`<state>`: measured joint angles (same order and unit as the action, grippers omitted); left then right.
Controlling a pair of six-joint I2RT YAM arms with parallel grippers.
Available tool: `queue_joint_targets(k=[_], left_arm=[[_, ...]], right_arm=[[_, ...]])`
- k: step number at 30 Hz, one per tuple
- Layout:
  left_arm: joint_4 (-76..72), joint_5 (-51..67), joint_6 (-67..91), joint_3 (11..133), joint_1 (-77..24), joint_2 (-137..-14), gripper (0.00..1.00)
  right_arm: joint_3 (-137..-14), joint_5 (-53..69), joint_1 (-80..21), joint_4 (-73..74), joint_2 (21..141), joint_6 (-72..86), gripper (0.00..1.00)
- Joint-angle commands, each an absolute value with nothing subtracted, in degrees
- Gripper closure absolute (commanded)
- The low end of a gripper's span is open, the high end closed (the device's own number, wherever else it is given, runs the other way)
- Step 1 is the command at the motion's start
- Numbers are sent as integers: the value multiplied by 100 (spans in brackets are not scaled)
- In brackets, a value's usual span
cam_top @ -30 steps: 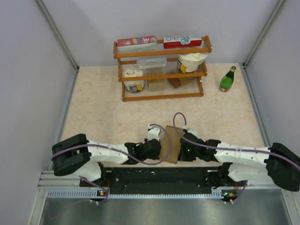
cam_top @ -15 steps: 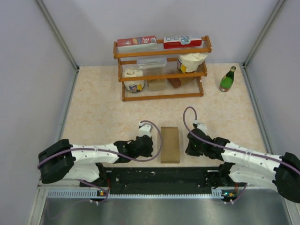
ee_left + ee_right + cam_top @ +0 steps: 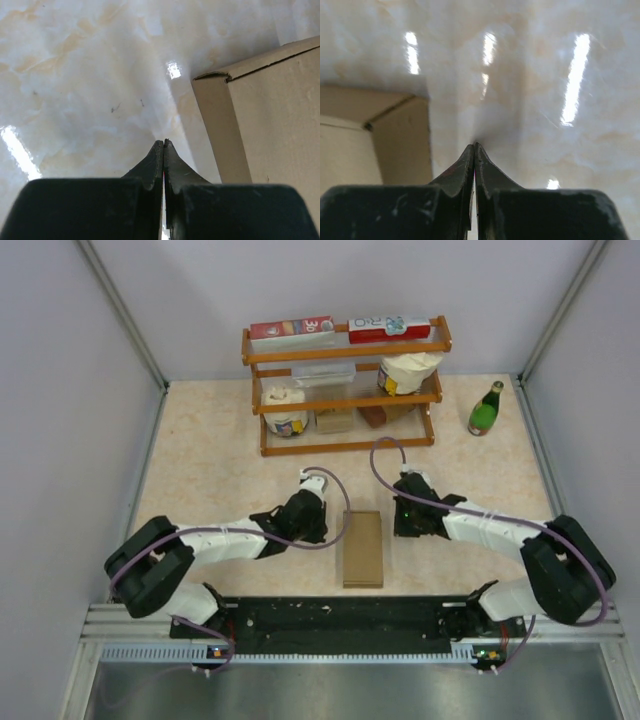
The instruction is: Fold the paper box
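Note:
The paper box (image 3: 362, 548) is a plain brown rectangular carton lying flat on the marbled table, long axis running away from the arms. My left gripper (image 3: 323, 524) is shut and empty, just off the box's far left corner. In the left wrist view its tips (image 3: 163, 142) meet over bare table, with the box (image 3: 272, 125) to the right. My right gripper (image 3: 399, 524) is shut and empty, off the far right corner. Its tips (image 3: 473, 146) hover low over the table with the box (image 3: 395, 137) to the left. Neither gripper touches the box.
A wooden shelf rack (image 3: 345, 445) stands at the back with red-and-white cartons, tubs and small boxes. A green bottle (image 3: 486, 410) is at the back right. White walls close in both sides. A black base rail (image 3: 340, 620) runs along the near edge.
A second ago both grippers pressed against the box's sides near the rail. Both have let go and moved up the table to its far corners. The box now lies flat.

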<state>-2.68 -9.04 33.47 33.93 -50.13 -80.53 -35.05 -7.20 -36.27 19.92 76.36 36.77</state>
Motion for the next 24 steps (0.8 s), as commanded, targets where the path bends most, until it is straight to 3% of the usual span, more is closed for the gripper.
queue_joint_targets(k=[1,24], left_arm=[[-861,-405,3102,3691,-4843,-8481,100],[-1916,756,3366,4263,-4746,-9598,100]], right_arm=[[-3779,-124,-3533,1460,8199,3182,100],[-3929,1072,-3533,607,8490,3120,100]])
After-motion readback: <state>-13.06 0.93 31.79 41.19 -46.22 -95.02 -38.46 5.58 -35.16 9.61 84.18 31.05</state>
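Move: The paper box lies between the two shut grippers. Its middle is about 11 cm to the right of the left hand, 5 cm nearer the base and 2 cm lower. From the right hand it is some 11 cm to the left, 6 cm back and about level in height. Its far left corner is 7 cm ahead and 5 cm right of the left hand; its far right corner is 6 cm ahead and 6 cm left of the right hand. Both shut grippers come up against the box's long sides just short of its far corners, bearing in from opposite sides. The right travels about 5 cm left and 2 cm forward, forward first, its fingers swinging some 10 degrees counter-clockwise and tilting. The left sinks about a centimetre early on while sliding right and forward, some 4 cm each. ##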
